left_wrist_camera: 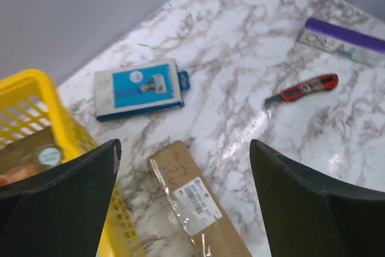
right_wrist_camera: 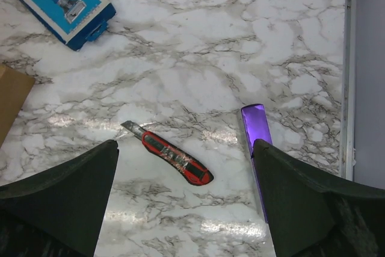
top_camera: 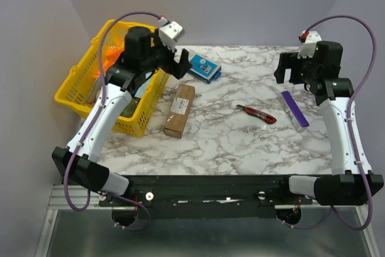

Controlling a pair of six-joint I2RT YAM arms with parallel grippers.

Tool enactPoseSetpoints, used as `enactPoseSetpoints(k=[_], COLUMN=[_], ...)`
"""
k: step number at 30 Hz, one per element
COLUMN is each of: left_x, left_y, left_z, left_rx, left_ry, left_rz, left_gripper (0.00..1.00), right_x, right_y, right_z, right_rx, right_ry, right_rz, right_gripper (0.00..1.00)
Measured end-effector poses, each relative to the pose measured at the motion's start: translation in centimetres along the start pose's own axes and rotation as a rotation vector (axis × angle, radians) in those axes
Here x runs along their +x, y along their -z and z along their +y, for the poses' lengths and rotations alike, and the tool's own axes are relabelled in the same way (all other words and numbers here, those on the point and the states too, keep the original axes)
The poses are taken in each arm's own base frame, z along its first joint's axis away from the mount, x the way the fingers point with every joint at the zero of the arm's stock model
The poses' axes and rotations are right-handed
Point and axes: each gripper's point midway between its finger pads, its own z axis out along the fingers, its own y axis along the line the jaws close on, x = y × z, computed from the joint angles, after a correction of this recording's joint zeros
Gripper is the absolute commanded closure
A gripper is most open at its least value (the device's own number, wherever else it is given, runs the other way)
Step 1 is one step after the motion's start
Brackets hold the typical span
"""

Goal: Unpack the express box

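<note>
The express box [top_camera: 179, 110], a long brown carton with a white label, lies on the marble table left of centre, sealed with clear tape; it also shows in the left wrist view [left_wrist_camera: 198, 206] and its corner in the right wrist view [right_wrist_camera: 11, 97]. A red utility knife [top_camera: 257, 114] with its blade out lies mid-table [right_wrist_camera: 169, 153] [left_wrist_camera: 304, 88]. My left gripper [top_camera: 182, 63] is open and empty, held high above the box's far end [left_wrist_camera: 183, 154]. My right gripper [top_camera: 289, 70] is open and empty, high above the knife [right_wrist_camera: 185, 154].
A yellow basket [top_camera: 72, 91] with items stands at the left, beside the box. A small blue-and-white box [top_camera: 203, 67] lies at the back centre. A flat purple bar [top_camera: 295, 109] lies at the right, near the table's right edge.
</note>
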Motion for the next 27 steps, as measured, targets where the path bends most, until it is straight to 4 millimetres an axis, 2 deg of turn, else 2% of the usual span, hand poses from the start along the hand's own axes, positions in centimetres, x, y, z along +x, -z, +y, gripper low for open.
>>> enactPoseSetpoints(k=[3, 5, 9, 11, 13, 15, 22, 25, 27], left_x=[4.8, 8.3, 15.0, 18.4, 20.7, 21.6, 21.4, 20.8, 20.6], left_y=[-1.8, -2.7, -3.7, -3.3, -2.6, -2.2, -1.9, -1.0, 0.5], left_z=[-3.5, -4.9, -5.2, -4.8, -4.6, -4.3, -4.9, -5.8, -6.5], left_rx=[0.100, 0.140, 0.117, 0.077, 0.047, 0.026, 0.074, 0.162, 0.208], left_ry=[-0.011, 0.005, 0.053, 0.079, 0.096, 0.105, 0.077, 0.005, -0.050], left_rz=[0.136, 0.243, 0.442, 0.541, 0.611, 0.646, 0.646, 0.620, 0.594], left_gripper=[0.06, 0.07, 0.07, 0.07, 0.07, 0.06, 0.05, 0.04, 0.04], right_x=[0.6, 1.1, 2.7, 4.0, 5.5, 6.9, 12.3, 15.0, 16.7], right_y=[0.4, 0.7, 1.1, 1.1, 0.7, -0.1, -4.8, -7.4, -9.1], right_z=[0.0, 0.2, 2.4, 3.4, 4.0, 4.3, 4.4, 4.0, 3.7], right_rx=[0.000, -0.013, -0.164, -0.239, -0.289, -0.326, -0.471, -0.530, -0.567], right_ry=[0.016, 0.046, 0.176, 0.219, 0.250, 0.283, 0.442, 0.507, 0.538], right_rz=[0.001, 0.005, 0.021, 0.048, 0.078, 0.111, 0.238, 0.314, 0.364], right_gripper=[0.00, 0.05, 0.10, 0.16, 0.21, 0.21, 0.25, 0.27, 0.28])
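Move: The utility knife lies about 3 cm ahead of my right hand, 9 cm to its left and 28 cm below; a purple box is some 2 cm ahead and 5 cm to that hand's right on the table. The express box is almost straight under my left hand, roughly 35 cm down, and 38 cm left of my right hand. From my left hand, the blue box lies about 17 cm ahead and 9 cm right, the yellow basket some 7 cm ahead and 22 cm left. My right hand draws back and left a few centimetres, then sinks towards the utility knife, about 19 cm in all, turning some 45 degrees counter-clockwise to line up with its handle, tipping down and narrowing its open fingers a little. My left hand drops about 20 cm towards the express box, tipping its fingers down, then draws back towards its base, fingers still wide. ##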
